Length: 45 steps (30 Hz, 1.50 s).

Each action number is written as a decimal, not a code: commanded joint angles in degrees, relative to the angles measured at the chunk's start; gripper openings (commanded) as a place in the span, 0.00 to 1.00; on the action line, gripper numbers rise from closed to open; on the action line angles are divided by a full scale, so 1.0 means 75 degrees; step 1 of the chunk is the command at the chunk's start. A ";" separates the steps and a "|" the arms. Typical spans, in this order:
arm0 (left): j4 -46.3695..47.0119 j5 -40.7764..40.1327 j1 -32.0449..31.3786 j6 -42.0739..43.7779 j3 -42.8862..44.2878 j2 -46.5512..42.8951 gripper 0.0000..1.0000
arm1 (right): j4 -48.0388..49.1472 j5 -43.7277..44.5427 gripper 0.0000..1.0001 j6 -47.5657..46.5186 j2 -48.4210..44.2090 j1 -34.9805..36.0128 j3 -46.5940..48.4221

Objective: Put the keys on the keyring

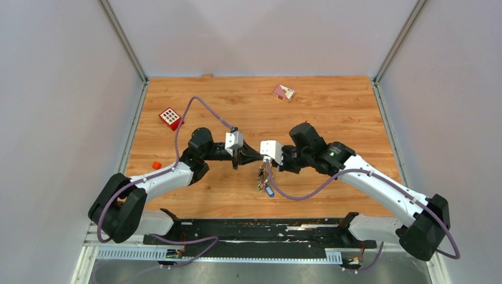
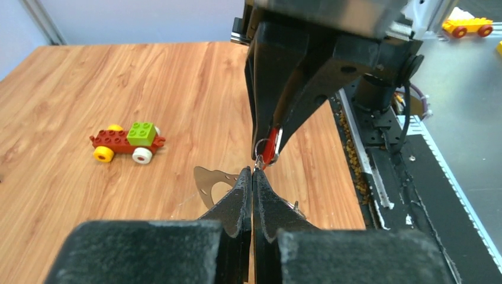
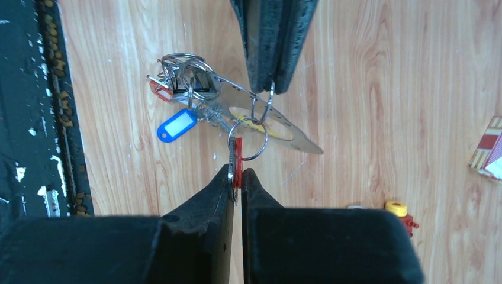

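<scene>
Both grippers meet above the middle of the table. My left gripper [image 2: 253, 171] is shut on a thin wire loop of the keyring [image 3: 278, 127], a silvery flat loop hanging below it. A bunch of keys hangs off it, with a blue tag [image 3: 176, 125], a red tag [image 3: 158, 89] and a black key. My right gripper [image 3: 237, 173] is shut on a red key [image 3: 238, 155] that carries a small split ring [image 3: 248, 139]. That ring sits right by the left fingertips. From above, the bunch [image 1: 263, 180] dangles under the two grippers.
A toy car of bricks [image 2: 127, 142] stands right of the middle. A red block with white squares [image 1: 170, 118] lies at the back left, and a red-and-white box [image 1: 283, 92] at the back. A black rail [image 1: 260, 231] runs along the near edge.
</scene>
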 commanded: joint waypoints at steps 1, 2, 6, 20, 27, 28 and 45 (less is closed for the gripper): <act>-0.1125 -0.0338 0.0033 0.0981 0.0638 0.0321 0.00 | -0.0329 0.0736 0.00 0.0182 0.0311 -0.0003 0.0193; -0.1146 -0.0337 0.0027 0.0977 0.0688 0.0419 0.00 | -0.0307 0.0835 0.00 0.0219 0.0344 -0.0025 0.0164; -0.1316 -0.0433 0.0002 0.0982 0.0954 0.0805 0.04 | -0.0234 0.1147 0.00 0.0373 0.0387 -0.0172 0.0083; -0.2758 -0.0376 -0.0106 0.1663 0.1660 0.1269 0.79 | -0.0359 0.2107 0.00 0.0109 0.0002 -0.1078 -0.0899; -0.3810 -0.0607 -0.0102 0.2449 0.1907 0.1084 0.97 | -0.0716 0.2575 0.00 -0.0157 -0.0437 -0.1589 -0.1361; -0.3856 -0.0652 -0.0100 0.2479 0.1919 0.1067 0.98 | -0.0783 0.2706 0.00 -0.0198 -0.0481 -0.1653 -0.1434; -0.4476 -0.0855 -0.0098 0.2837 0.1969 0.0721 1.00 | -0.0566 0.3860 0.00 -0.1174 0.0191 -0.2812 -0.2665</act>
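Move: Hanging from the ring pinched in the left hand, the keyring plate has its middle about 9 cm below that hand, 2 cm back and 1 cm right. From the right hand, which holds the red key, the free table where the plate is to go lies about 11 cm right, 2 cm ahead and 15 cm down. The blue tag dangles some 5 cm back of the right hand, level sideways and 12 cm below; the toy car stands roughly 21 cm ahead, 16 cm right and 14 cm down. Easing forward and down together at first, the hands then part: the left opens wide, lets go of the keyring's ring and sinks about 6 cm in all. The right keeps its pinch on the red key and carries the linked keyring about 20 cm right and 11 cm down to the table, its fingers tipping steeper and the hand turning clockwise. ##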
